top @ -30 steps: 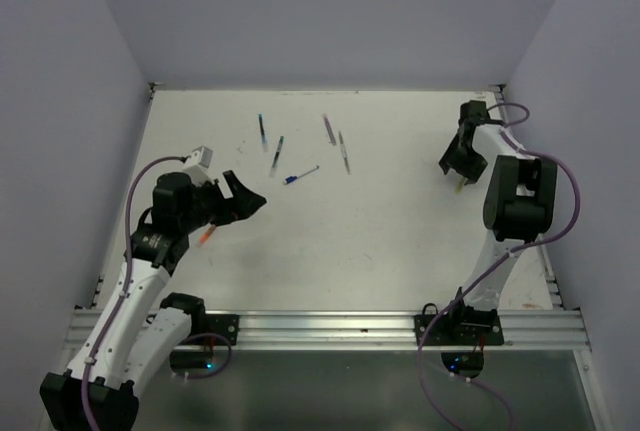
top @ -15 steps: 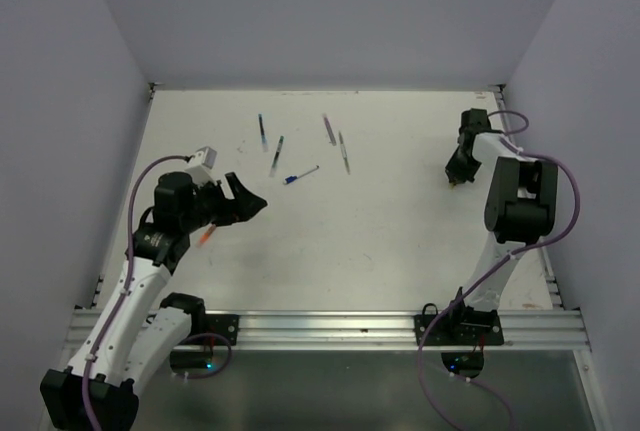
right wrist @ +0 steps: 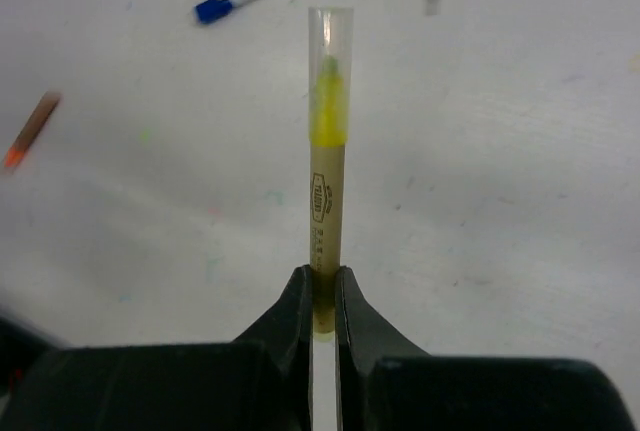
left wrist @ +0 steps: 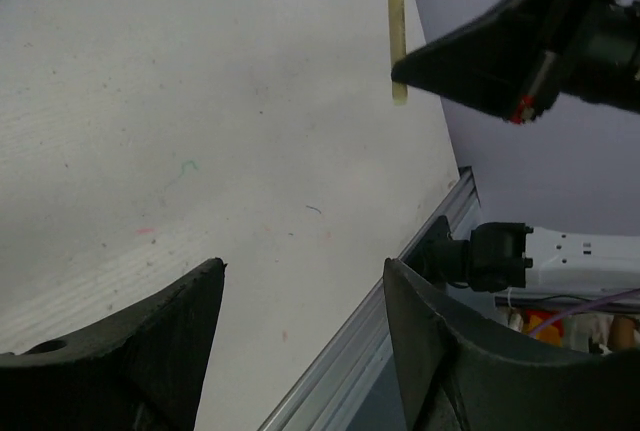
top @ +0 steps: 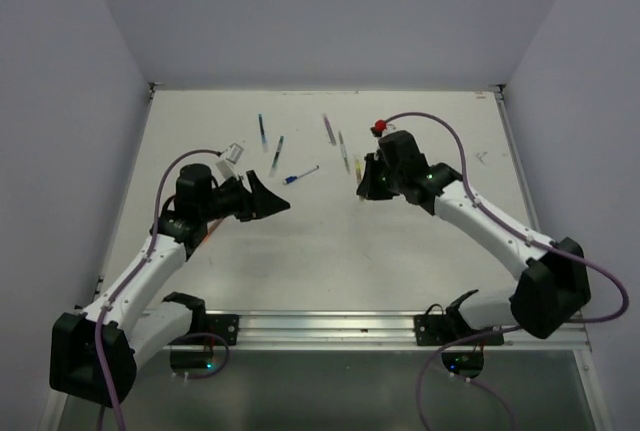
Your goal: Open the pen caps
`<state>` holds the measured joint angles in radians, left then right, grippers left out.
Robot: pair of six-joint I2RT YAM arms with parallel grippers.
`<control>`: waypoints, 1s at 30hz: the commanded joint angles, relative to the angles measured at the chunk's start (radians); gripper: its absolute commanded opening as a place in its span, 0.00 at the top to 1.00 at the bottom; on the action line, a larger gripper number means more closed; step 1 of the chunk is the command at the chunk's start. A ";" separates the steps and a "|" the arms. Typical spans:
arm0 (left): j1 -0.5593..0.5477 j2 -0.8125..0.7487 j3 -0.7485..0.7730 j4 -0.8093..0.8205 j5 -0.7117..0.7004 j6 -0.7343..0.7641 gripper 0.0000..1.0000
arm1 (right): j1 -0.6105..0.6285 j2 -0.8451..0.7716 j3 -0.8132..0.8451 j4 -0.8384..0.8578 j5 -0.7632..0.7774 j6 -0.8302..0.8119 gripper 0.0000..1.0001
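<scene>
My right gripper [right wrist: 322, 286] is shut on the lower end of a yellow pen [right wrist: 325, 181]. The pen points away from it above the table, and its pale see-through cap [right wrist: 330, 41] sits on the far tip. In the top view the right gripper [top: 366, 183] is near the table's middle. My left gripper [top: 275, 196] faces it from the left, open and empty, a short way off. The left wrist view shows the yellow pen [left wrist: 397, 21] hanging from the right gripper's fingers [left wrist: 480, 51], well beyond my open left gripper [left wrist: 305, 271].
Several pens lie at the back of the table: a blue-capped one [top: 301, 175], a teal one [top: 277, 154], a dark blue one [top: 262, 131], a purple one [top: 329, 128] and a grey one [top: 344, 151]. An orange-red pen [right wrist: 28, 131] lies to the left.
My right arm has swung from the far right of the table to the middle, carrying the yellow pen. My left gripper has moved a little right towards it.
</scene>
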<state>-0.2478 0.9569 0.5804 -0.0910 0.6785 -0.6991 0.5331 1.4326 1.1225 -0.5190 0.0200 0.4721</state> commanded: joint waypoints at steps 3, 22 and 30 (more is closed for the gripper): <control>-0.015 0.023 -0.005 0.194 0.018 -0.184 0.32 | 0.148 -0.202 -0.218 0.166 -0.267 0.051 1.00; -0.123 0.111 -0.016 0.295 -0.073 -0.300 0.32 | 0.358 -0.181 -0.224 0.381 -0.336 0.149 1.00; -0.146 0.121 -0.020 0.300 -0.082 -0.303 0.37 | 0.383 -0.115 -0.194 0.409 -0.318 0.158 1.00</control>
<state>-0.3851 1.0710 0.5415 0.1631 0.6014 -0.9878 0.9062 1.3113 0.8780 -0.1734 -0.2905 0.6186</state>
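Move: The yellow pen, capped end up and forward, is already in the right hand's fingers; the open left fingers it goes to lie about 23 cm left, 7 cm back and some 5 cm higher. From the left hand, the pen's cap is roughly 13 cm ahead, 21 cm right and about level. On the table 14 cm below the right hand, the blue marker lies some 12 cm ahead and 18 cm left, the grey pen 19 cm ahead and 5 cm left. Still pinching the yellow pen near the bottom of its barrel, the right hand swings it back and left, some 14 cm each way, first mostly back, then sideways, turning about 30 degrees counter-clockwise with its left side rising, so the cap comes to the left fingertips. The left hand eases about 4 cm right to meet the cap, fingers staying open. ##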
